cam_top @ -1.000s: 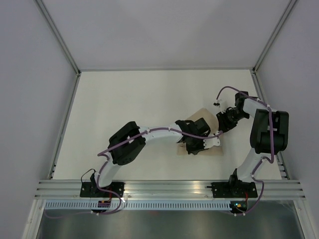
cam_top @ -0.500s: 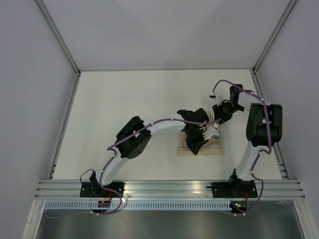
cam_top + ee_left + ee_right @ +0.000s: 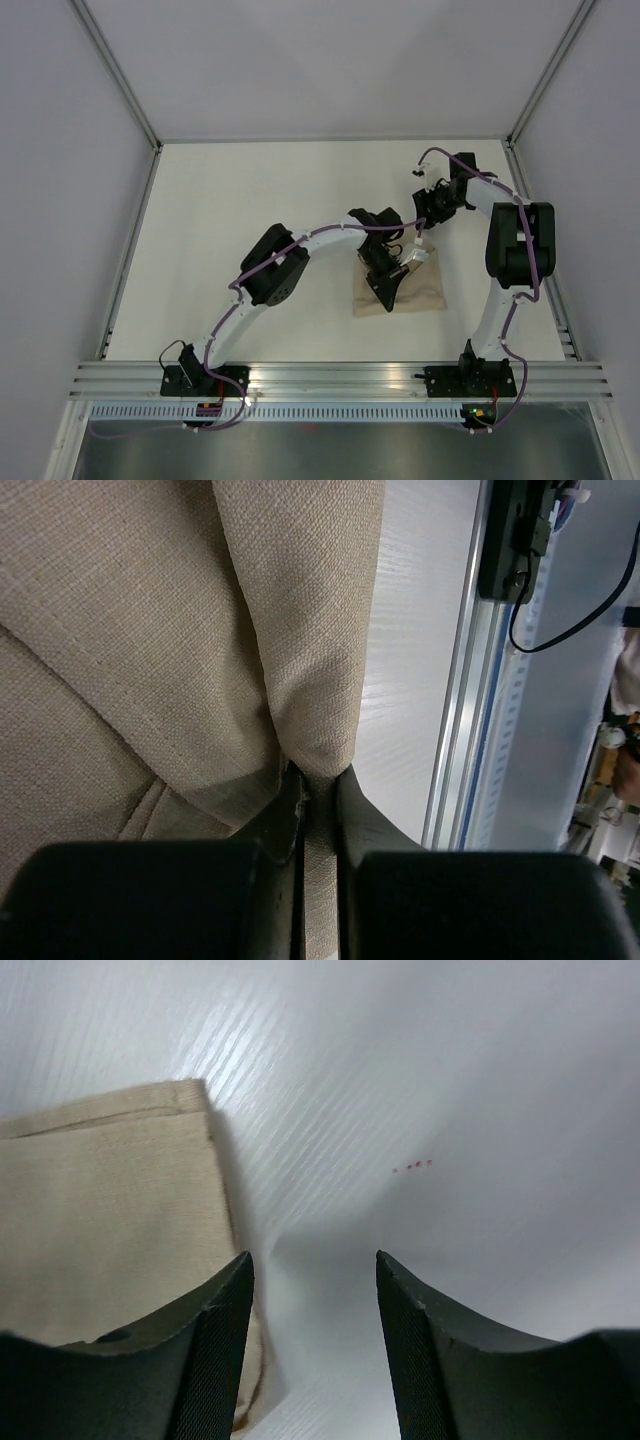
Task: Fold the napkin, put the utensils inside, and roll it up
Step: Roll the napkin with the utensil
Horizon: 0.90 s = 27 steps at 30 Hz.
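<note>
The beige napkin lies folded on the white table, right of centre. My left gripper sits over its left part, shut on a pinched ridge of the cloth, which runs up between the left gripper's two jaws. My right gripper hovers just beyond the napkin's far right corner, open, with bare table between its fingertips. In the right wrist view the napkin's hemmed corner lies beside the left finger. The utensils are out of view.
An aluminium rail with both arm bases runs along the near edge; in the left wrist view the rail appears close beside the napkin. White walls enclose the table on the left, right and far sides.
My right gripper has opened and drawn away from the napkin toward the far side. My left gripper, still pinching the cloth, has barely moved, and the napkin looks much the same.
</note>
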Each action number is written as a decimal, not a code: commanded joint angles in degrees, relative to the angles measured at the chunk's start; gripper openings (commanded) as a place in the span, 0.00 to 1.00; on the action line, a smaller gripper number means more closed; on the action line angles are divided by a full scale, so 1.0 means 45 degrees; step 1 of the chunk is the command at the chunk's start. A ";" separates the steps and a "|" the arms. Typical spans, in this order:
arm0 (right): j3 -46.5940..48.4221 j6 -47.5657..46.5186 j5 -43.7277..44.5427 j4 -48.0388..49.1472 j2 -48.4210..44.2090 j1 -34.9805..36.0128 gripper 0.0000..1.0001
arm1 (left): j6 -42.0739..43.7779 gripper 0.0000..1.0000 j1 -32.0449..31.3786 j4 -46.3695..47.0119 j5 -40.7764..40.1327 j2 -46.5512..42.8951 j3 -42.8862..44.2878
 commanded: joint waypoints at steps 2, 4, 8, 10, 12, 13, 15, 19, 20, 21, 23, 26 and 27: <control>0.0634 0.0856 0.0598 0.0914 -0.0353 -0.0174 0.59 | -0.0909 0.02 0.0355 -0.1065 -0.0608 0.1040 0.0158; 0.0556 0.0915 0.0326 0.1051 -0.0976 -0.0330 0.59 | -0.1046 0.02 0.0550 -0.1065 -0.0491 0.1177 0.0255; -0.0183 0.0779 -0.0260 0.1227 -0.2480 -0.0934 0.58 | -0.1339 0.02 0.0784 -0.1007 -0.0470 0.1469 0.0412; -0.0478 0.0702 -0.0962 0.1171 -0.3493 -0.1189 0.59 | -0.1398 0.02 0.0843 -0.1007 -0.0567 0.1587 0.0490; -0.0693 0.0117 -0.2032 0.0393 -0.4082 -0.1521 0.59 | -0.1457 0.02 0.0902 -0.1007 -0.0646 0.1723 0.0587; -0.0810 -0.0137 -0.2387 0.0098 -0.4723 -0.1638 0.59 | -0.1515 0.02 0.0902 -0.1007 -0.0743 0.1763 0.0626; -0.1123 -0.1657 -0.3187 -0.1302 -0.5391 -0.1717 0.59 | -0.1652 0.02 0.0960 -0.1007 -0.0957 0.1938 0.0782; -0.1670 -0.4780 -0.4673 -0.4157 -0.7147 -0.1504 0.61 | -0.1847 0.02 0.1156 -0.1007 -0.1037 0.2212 0.1017; -0.2077 -0.5271 -0.4715 -0.4569 -0.7422 -0.1193 0.61 | -0.1887 0.02 0.1195 -0.1026 -0.1056 0.2251 0.1037; -0.2352 -0.6165 -0.4696 -0.5172 -0.7677 -0.0997 0.62 | -0.1906 0.02 0.1253 -0.1046 -0.1037 0.2290 0.1153; -0.3460 -0.7244 -0.4541 -0.5782 -0.8380 -0.0180 0.62 | -0.1907 0.02 0.1293 -0.1085 -0.1056 0.2388 0.1232; -0.5547 -0.7679 -0.3316 -0.4890 -0.9648 0.1303 0.63 | -0.1907 0.02 0.1312 -0.1163 -0.1096 0.2466 0.1310; -0.6041 -0.7620 -0.3077 -0.4093 -1.0367 0.1658 0.63 | -0.1907 0.02 0.1332 -0.1202 -0.1154 0.2486 0.1310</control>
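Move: The napkin's middle lies roughly 12 cm back and 10 cm to the left of the empty right hand, a centimetre or so below it; the near right corner lies about 23 cm back and 1 cm left of that hand. From the left hand, which already has the near edge pinched as a fold, the napkin's middle is some 10 cm ahead and 3 cm right, and the same corner about 1 cm ahead and 14 cm right. The napkin's near fold stays pinched in the shut left fingers, which ease it forward some 2 cm while the wrist turns about 15 degrees. Half open and clear of the cloth at the far side, the right hand first lifts about 16 cm, then swings back fast and to the left over the napkin towards its near part, sinking near the end and turning some 30 degrees counter-clockwise. ##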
